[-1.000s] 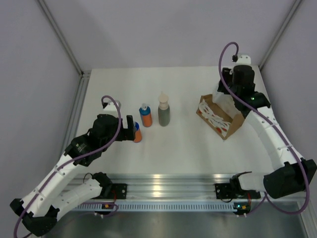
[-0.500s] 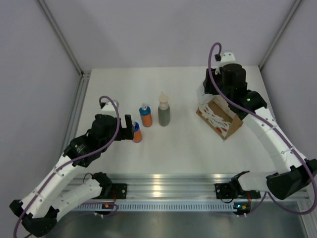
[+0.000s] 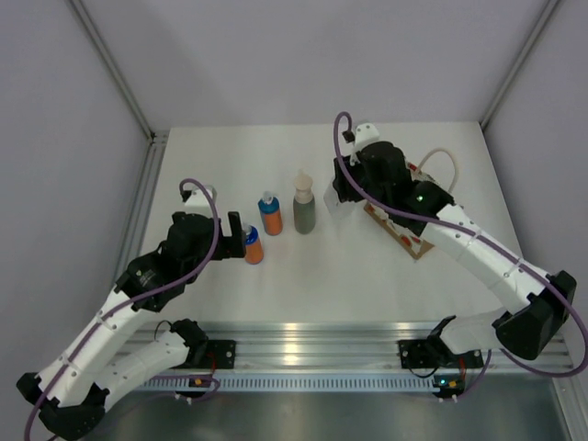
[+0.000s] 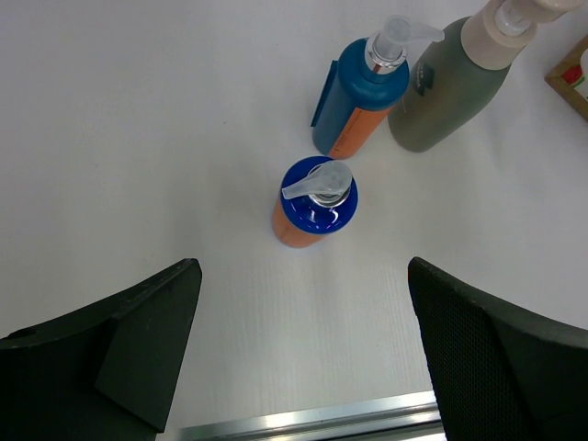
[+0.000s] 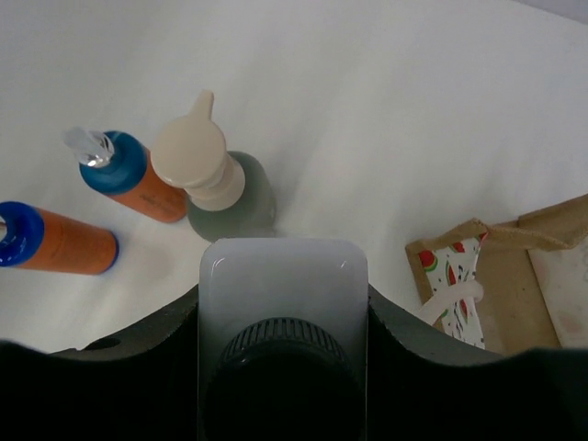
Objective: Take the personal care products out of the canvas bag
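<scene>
Three bottles stand left of centre: an orange bottle with a blue cap [image 3: 254, 246] [image 4: 315, 204], a second orange one [image 3: 269, 215] [image 4: 360, 96] and a grey-green bottle with a beige cap [image 3: 304, 208] [image 5: 228, 193]. My left gripper [image 3: 239, 237] [image 4: 303, 358] is open and empty, just left of the nearest orange bottle. My right gripper [image 3: 338, 197] [image 5: 283, 312] is shut on the white bottle with a dark grey cap [image 5: 283, 280], held above the table right of the grey-green bottle. The canvas bag [image 3: 407, 234] [image 5: 514, 276] lies right of it, partly hidden by the right arm.
The bag's cream loop handle [image 3: 445, 163] sticks out toward the back right. A metal rail [image 3: 303, 335] runs along the table's near edge. Grey walls close in the back and both sides.
My right gripper has come left from the bag with the white bottle, to beside the grey-green bottle. The bag has shifted slightly. The left arm has barely moved.
</scene>
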`<state>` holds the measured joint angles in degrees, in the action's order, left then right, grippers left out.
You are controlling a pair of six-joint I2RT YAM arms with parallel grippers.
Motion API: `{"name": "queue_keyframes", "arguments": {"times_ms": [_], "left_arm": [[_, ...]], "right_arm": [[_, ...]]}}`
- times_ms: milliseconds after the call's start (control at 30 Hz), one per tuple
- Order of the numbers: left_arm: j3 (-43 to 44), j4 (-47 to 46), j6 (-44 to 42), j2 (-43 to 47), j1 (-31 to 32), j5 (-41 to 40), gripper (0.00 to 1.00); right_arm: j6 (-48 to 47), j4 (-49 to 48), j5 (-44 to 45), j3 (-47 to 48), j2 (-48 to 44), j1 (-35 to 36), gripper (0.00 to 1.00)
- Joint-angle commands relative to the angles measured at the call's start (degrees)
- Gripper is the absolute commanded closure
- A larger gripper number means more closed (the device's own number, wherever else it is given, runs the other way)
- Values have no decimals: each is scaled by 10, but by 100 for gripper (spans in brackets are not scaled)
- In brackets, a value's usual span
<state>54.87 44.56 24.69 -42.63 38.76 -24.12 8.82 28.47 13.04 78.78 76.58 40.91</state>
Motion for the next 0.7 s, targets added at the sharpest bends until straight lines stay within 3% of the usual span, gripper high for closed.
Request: {"name": "queue_keyframes", "arguments": {"times_ms": [0,267,667], "left_arm": [[-3,-24,-1,9,-2,-20,2],[-5,-24,5,33,-2,-49,2],[-5,-23,6,33,-2,-50,2]], "right_arm": [[30,-108,22,-15,-27,34,100],[51,-138,76,-96,-18,89,100],[69,-153,85,-105,56,134,100]]}}
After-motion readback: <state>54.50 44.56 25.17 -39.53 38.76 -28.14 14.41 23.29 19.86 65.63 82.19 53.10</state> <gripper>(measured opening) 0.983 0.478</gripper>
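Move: The white bottle already hangs from the right hand by its black cap. It is going to an open patch of table about 5 cm back, 6 cm left and 27 cm below that hand. The green pump bottle stands roughly 7 cm ahead and 10 cm left of the hand, the teal-capped bottle 6 cm ahead and 18 cm left, and the canvas bag some 20 cm right and 6 cm ahead. From the left hand the patch lies about 8 cm ahead and 26 cm right. The white bottle, still pinched in the right fingers, is lowered about 12 cm towards the open table on the near right side of the green pump bottle. The hand draws back some 5 cm early on and keeps edging left, about 5 cm in all, its fingers tipping down roughly 10 degrees. The empty left hand, still open, shifts slightly left and up, away from the bottles. ##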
